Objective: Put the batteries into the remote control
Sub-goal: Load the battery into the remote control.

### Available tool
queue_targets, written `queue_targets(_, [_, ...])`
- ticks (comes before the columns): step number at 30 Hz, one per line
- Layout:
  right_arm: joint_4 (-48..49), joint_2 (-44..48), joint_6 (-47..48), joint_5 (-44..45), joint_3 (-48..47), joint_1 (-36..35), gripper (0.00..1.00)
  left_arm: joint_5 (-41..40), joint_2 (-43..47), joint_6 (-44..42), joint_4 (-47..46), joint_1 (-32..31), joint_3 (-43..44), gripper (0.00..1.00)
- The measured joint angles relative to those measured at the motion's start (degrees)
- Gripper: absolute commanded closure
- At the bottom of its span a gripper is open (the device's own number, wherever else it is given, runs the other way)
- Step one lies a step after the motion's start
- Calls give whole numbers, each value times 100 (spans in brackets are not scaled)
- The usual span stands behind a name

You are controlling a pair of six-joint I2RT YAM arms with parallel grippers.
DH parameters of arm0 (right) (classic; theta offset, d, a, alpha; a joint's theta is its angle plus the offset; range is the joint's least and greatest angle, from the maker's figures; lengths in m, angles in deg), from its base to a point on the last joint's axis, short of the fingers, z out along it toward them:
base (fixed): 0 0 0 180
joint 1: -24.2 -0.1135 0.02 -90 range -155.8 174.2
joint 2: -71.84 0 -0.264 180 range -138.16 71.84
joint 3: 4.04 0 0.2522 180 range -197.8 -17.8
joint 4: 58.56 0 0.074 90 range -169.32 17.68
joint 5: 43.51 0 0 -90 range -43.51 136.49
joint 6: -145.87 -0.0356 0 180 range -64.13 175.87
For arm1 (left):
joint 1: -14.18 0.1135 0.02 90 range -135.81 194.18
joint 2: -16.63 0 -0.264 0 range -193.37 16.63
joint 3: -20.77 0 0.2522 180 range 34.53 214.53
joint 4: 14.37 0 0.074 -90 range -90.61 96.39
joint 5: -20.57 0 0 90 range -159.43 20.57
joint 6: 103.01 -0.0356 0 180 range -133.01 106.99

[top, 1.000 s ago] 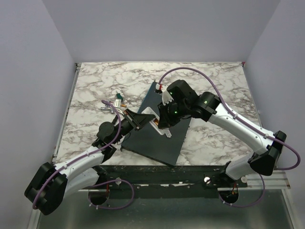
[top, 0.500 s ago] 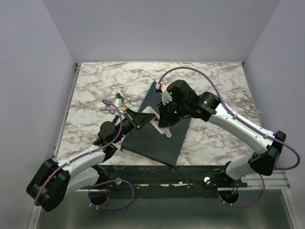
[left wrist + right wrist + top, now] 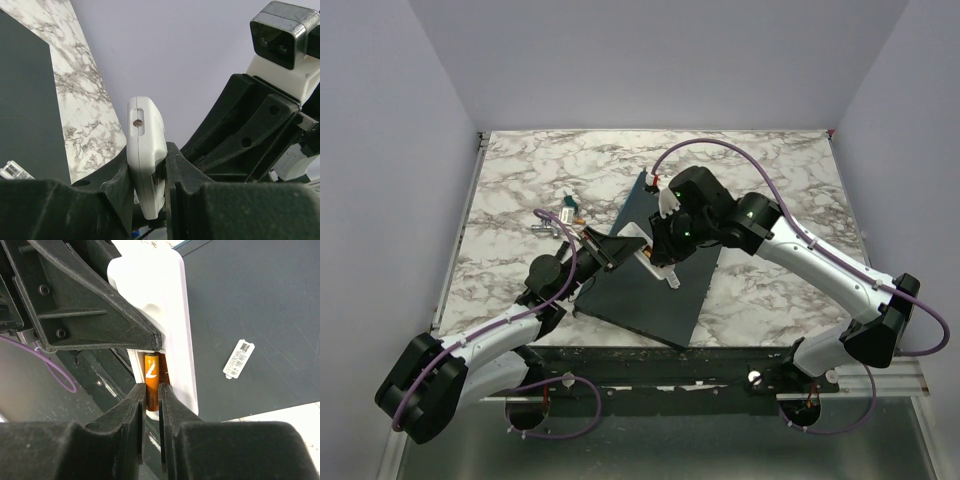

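My left gripper (image 3: 147, 157) is shut on the white remote control (image 3: 145, 145) and holds it off the table over the dark slab. In the right wrist view the remote (image 3: 175, 315) shows its back with the recessed bay. An orange battery (image 3: 151, 371) lies lengthwise in that bay. My right gripper (image 3: 151, 390) is shut on the battery's near end, a finger on each side. From above, the two grippers meet at the remote (image 3: 635, 240); a bit of the battery shows there.
A large dark grey slab (image 3: 660, 290) lies on the marble table (image 3: 770, 170) under both grippers. A small white labelled piece (image 3: 239, 358) rests on the slab. A few small loose items (image 3: 565, 212) lie on the marble to the left.
The left gripper has stayed in place with the remote. The right gripper stays at the bay with the battery between its fingers.
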Motion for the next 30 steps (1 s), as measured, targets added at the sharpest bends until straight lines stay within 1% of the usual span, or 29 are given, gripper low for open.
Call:
queue_targets(3, [2,0,17,0,0,0,76,0,0,2,-4,0,-2,100])
queue_targets(17, [13,2,22,-4,0,-24,57,-35,0,17,-26,0,-2,100])
queue_targets(30, [76,94,63,114,0,-48,52,-120,0,11,-22,0,-2,100])
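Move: The orange battery lies in the remote's compartment, still between the right fingertips, its middle about 1 cm ahead and 1 cm to the left. The remote's middle is some 3 cm ahead and 3 cm to the left of the right hand. The white battery cover is on the dark board, roughly 8 cm ahead, 2 cm to the right and 14 cm below. From the left hand, which grips the remote, the battery is about 2 cm back and 3 cm right. The right fingers let go of the battery in the remote's compartment, spreading from nearly shut to about half open. The hand stays almost in place meanwhile, easing up only some 0.5 cm at the end, with its fingers still either side of the battery. The left hand keeps its grip and holds the remote still. ##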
